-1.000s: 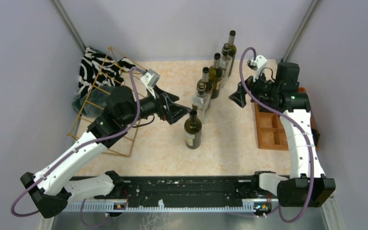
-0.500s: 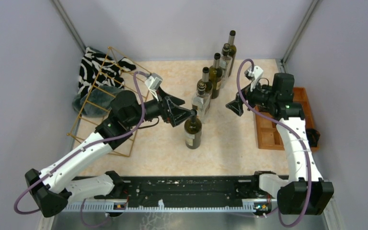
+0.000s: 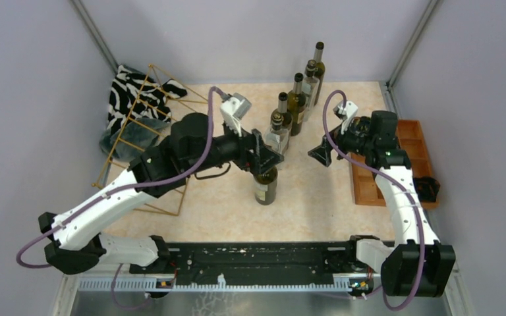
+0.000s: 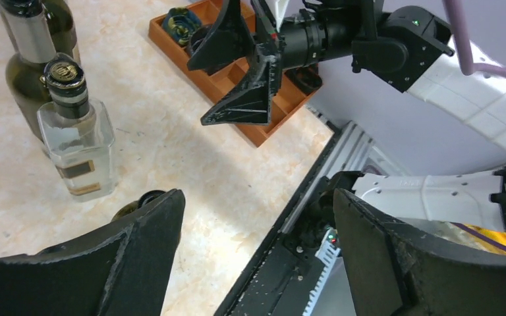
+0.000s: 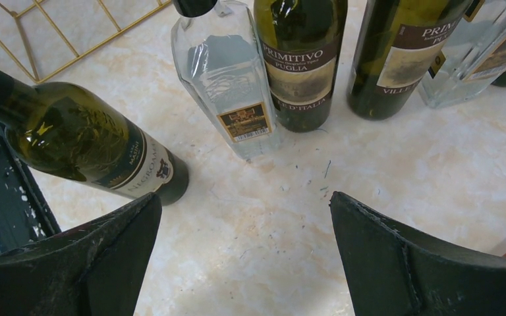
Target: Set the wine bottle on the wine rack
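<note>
A dark green wine bottle (image 3: 265, 186) with a pale label stands upright mid-table. My left gripper (image 3: 267, 158) hangs right over its top and hides the neck in the top view. In the left wrist view my left gripper (image 4: 257, 195) is open with table and the black base rail between the fingers, and the bottle's mouth (image 4: 132, 205) peeks out beyond the left finger (image 4: 138, 250). My right gripper (image 3: 321, 155) is open to the right of the bottles. From the right wrist, between the open fingers of my right gripper (image 5: 245, 196), the wine bottle (image 5: 85, 141) shows at left. The gold wire wine rack (image 3: 141, 125) stands at the left.
A clear square bottle (image 3: 277, 136) stands just behind the wine bottle, with a row of several more bottles (image 3: 298, 99) running to the back. An orange-brown wooden tray (image 3: 374, 179) lies at the right edge. A zebra-print cloth (image 3: 132, 95) lies behind the rack.
My left arm has swung right and forward, bringing its gripper from beside the wine bottle's neck to over its top. My right gripper has drifted slightly left and down.
</note>
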`<state>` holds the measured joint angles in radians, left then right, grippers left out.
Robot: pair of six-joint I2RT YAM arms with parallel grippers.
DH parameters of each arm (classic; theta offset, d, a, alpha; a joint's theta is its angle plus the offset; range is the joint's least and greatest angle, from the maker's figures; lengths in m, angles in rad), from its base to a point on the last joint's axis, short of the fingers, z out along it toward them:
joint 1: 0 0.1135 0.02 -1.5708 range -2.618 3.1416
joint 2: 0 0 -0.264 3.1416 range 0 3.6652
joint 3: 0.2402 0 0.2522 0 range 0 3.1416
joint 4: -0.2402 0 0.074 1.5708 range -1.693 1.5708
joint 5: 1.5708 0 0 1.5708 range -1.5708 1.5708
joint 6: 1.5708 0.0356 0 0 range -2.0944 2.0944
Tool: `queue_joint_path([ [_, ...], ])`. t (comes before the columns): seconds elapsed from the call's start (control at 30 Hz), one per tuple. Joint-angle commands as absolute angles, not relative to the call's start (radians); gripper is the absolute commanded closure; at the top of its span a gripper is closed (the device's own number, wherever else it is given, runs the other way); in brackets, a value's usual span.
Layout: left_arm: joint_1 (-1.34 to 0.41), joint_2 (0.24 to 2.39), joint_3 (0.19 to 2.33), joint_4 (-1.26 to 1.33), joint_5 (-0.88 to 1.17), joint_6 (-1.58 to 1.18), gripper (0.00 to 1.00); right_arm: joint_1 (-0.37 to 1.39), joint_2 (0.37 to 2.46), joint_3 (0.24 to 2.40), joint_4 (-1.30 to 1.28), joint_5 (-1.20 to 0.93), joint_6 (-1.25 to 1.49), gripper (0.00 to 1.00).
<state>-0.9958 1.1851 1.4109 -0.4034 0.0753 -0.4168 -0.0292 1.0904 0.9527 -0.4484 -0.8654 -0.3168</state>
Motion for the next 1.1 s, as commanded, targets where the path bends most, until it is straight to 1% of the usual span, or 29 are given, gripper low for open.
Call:
queue_joint_path([
  [0.0, -1.149, 1.305, 1.586, -0.705, -0.307, -0.331, 0.10, -0.041, 1.078, 0.939, -0.372, -0.898, -0.314, 0.02],
  [0.07, -1.173, 1.349, 1.638, -0.781, -0.429, -0.322, 0.10, -0.043, 1.078, 0.933, -0.371, -0.899, -0.314, 0.02],
  [0.13, -1.178, 1.371, 1.663, -0.801, -0.482, -0.306, 0.10, -0.043, 1.078, 0.929, -0.370, -0.899, -0.314, 0.02],
  [0.4, -1.178, 1.470, 1.712, -0.846, -0.439, -0.280, 0.08, -0.046, 1.086, 0.916, -0.364, -0.893, -0.321, 0.02],
  [0.57, -1.175, 1.535, 1.704, -0.839, -0.451, -0.261, 0.11, -0.046, 1.086, 0.909, -0.361, -0.898, -0.320, 0.02],
  [0.63, -1.170, 1.552, 1.705, -0.832, -0.448, -0.253, 0.15, -0.046, 1.084, 0.907, -0.359, -0.899, -0.321, 0.01],
  [0.77, -1.150, 1.569, 1.703, -0.819, -0.420, -0.253, 0.27, -0.046, 1.083, 0.902, -0.357, -0.899, -0.322, 0.02],
  [0.97, -1.128, 1.590, 1.684, -0.834, -0.414, -0.262, 0.39, -0.046, 1.085, 0.897, -0.356, -0.905, -0.324, 0.02],
  [1.07, -1.126, 1.584, 1.666, -0.838, -0.419, -0.275, 0.47, -0.046, 1.086, 0.895, -0.355, -0.905, -0.324, 0.02],
])
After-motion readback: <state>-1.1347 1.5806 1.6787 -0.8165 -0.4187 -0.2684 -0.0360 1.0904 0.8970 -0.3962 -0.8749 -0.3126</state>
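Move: The nearest wine bottle stands upright, its middle about 5 cm ahead of the left hand, 1 cm right of it and roughly 22 cm below. From this hand, the clear square bottle is some 17 cm ahead and 5 cm right, its middle 25 cm down; a second dark bottle is about 22 cm ahead and 6 cm right. From the right hand, the nearest wine bottle lies about 15 cm left, 5 cm back and 6 cm lower. Down onto the neck of the nearest wine bottle goes the left hand, sinking about 12 cm and working forward some 5 cm after a brief swing right and slightly back. The wrist tips the fingers steeply downward, nearly 40 degrees, and late on they close from wide to roughly half open on either side of the neck; a firm hold isn't shown yet. ##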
